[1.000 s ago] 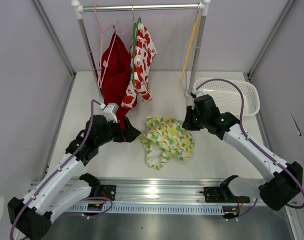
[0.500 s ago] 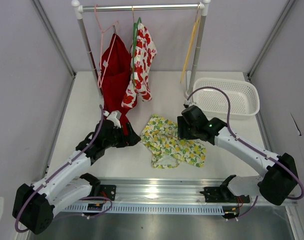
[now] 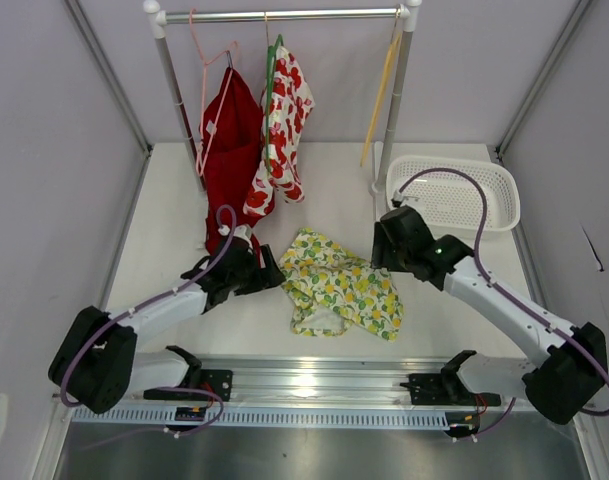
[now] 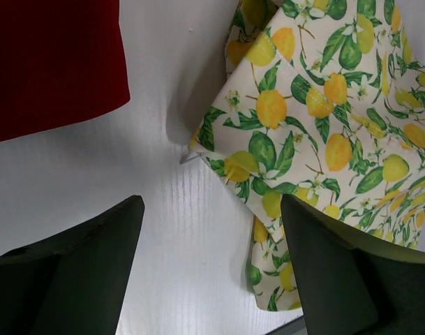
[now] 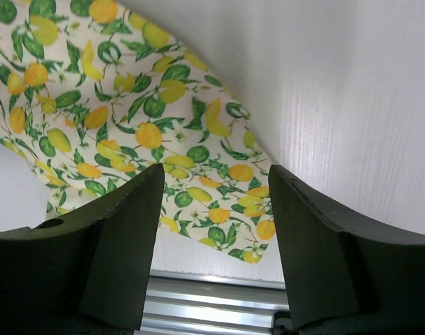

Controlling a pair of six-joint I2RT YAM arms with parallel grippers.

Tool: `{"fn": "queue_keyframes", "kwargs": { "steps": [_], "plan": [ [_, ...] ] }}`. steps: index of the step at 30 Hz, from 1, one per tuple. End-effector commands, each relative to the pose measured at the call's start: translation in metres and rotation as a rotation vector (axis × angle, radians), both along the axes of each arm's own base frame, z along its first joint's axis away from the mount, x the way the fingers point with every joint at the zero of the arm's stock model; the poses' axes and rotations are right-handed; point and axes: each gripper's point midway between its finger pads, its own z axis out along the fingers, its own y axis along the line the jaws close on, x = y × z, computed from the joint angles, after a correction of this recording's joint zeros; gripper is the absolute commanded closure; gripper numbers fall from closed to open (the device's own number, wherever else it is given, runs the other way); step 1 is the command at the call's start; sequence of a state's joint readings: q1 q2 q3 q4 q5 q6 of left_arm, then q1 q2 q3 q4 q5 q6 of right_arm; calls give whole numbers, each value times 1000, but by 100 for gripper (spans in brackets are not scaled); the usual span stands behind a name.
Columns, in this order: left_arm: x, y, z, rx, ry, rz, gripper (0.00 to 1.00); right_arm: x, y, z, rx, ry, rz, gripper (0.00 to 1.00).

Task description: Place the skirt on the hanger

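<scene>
The skirt point(image 3: 339, 285), white with lemons and green leaves, lies spread on the table between my arms. It also shows in the left wrist view point(image 4: 324, 125) and the right wrist view point(image 5: 128, 118). The yellow-tan hanger point(image 3: 382, 95) hangs empty at the right end of the rail. My left gripper point(image 3: 271, 272) is open and empty just left of the skirt's edge, low over the table point(image 4: 212, 230). My right gripper point(image 3: 384, 250) is open and empty above the skirt's right side point(image 5: 215, 202).
A red garment point(image 3: 227, 150) on a pink hanger and a white red-flowered garment point(image 3: 282, 130) on a green hanger hang from the rail point(image 3: 284, 15). A white basket point(image 3: 454, 192) stands at the back right. A metal rail point(image 3: 314, 385) runs along the table's near edge.
The skirt stayed in about the same spot. My left gripper moved down beside the skirt's left edge. My right gripper let go and moved lower over the skirt.
</scene>
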State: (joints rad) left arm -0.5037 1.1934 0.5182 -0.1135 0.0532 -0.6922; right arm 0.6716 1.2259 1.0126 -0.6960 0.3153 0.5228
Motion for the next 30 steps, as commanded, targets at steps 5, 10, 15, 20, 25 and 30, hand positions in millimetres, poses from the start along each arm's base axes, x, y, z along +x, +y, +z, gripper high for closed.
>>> {"fn": "queue_keyframes", "kwargs": {
  "steps": [5, 10, 15, 20, 25, 30],
  "plan": [
    [34, -27, 21, -103, -62, 65, 17, 4, -12, 13, 21, -44, -8, 33],
    [40, -36, 22, -173, -53, 116, 19, 3, -9, 9, 34, -38, 8, 33],
    [43, -42, 23, -227, -34, 173, 25, 4, -12, 3, 25, -27, 15, 33],
    [39, -49, 10, -214, 18, 176, 39, 7, -16, 3, 37, -29, 11, 33],
    [41, -48, 4, -166, 18, 207, 46, 10, -15, 2, 57, -27, 16, 33],
    [43, -50, 11, -156, 13, 208, 56, 13, -14, 4, 68, -30, 23, 33]
  ]
}}
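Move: The lemon skirt's left corner lies about 4 cm ahead of the left hand, 5 cm to its right and 3 cm below. The skirt's middle is some 20 cm to this hand's right and 4 cm back; the red garment's hem hangs about 9 cm ahead and 13 cm to its left. From the right hand, that corner lies some 27 cm to the left, about level fore and aft, and 11 cm lower. The left hand moves about 5 cm right and forward onto the skirt's left corner, fingers half closing around it. ##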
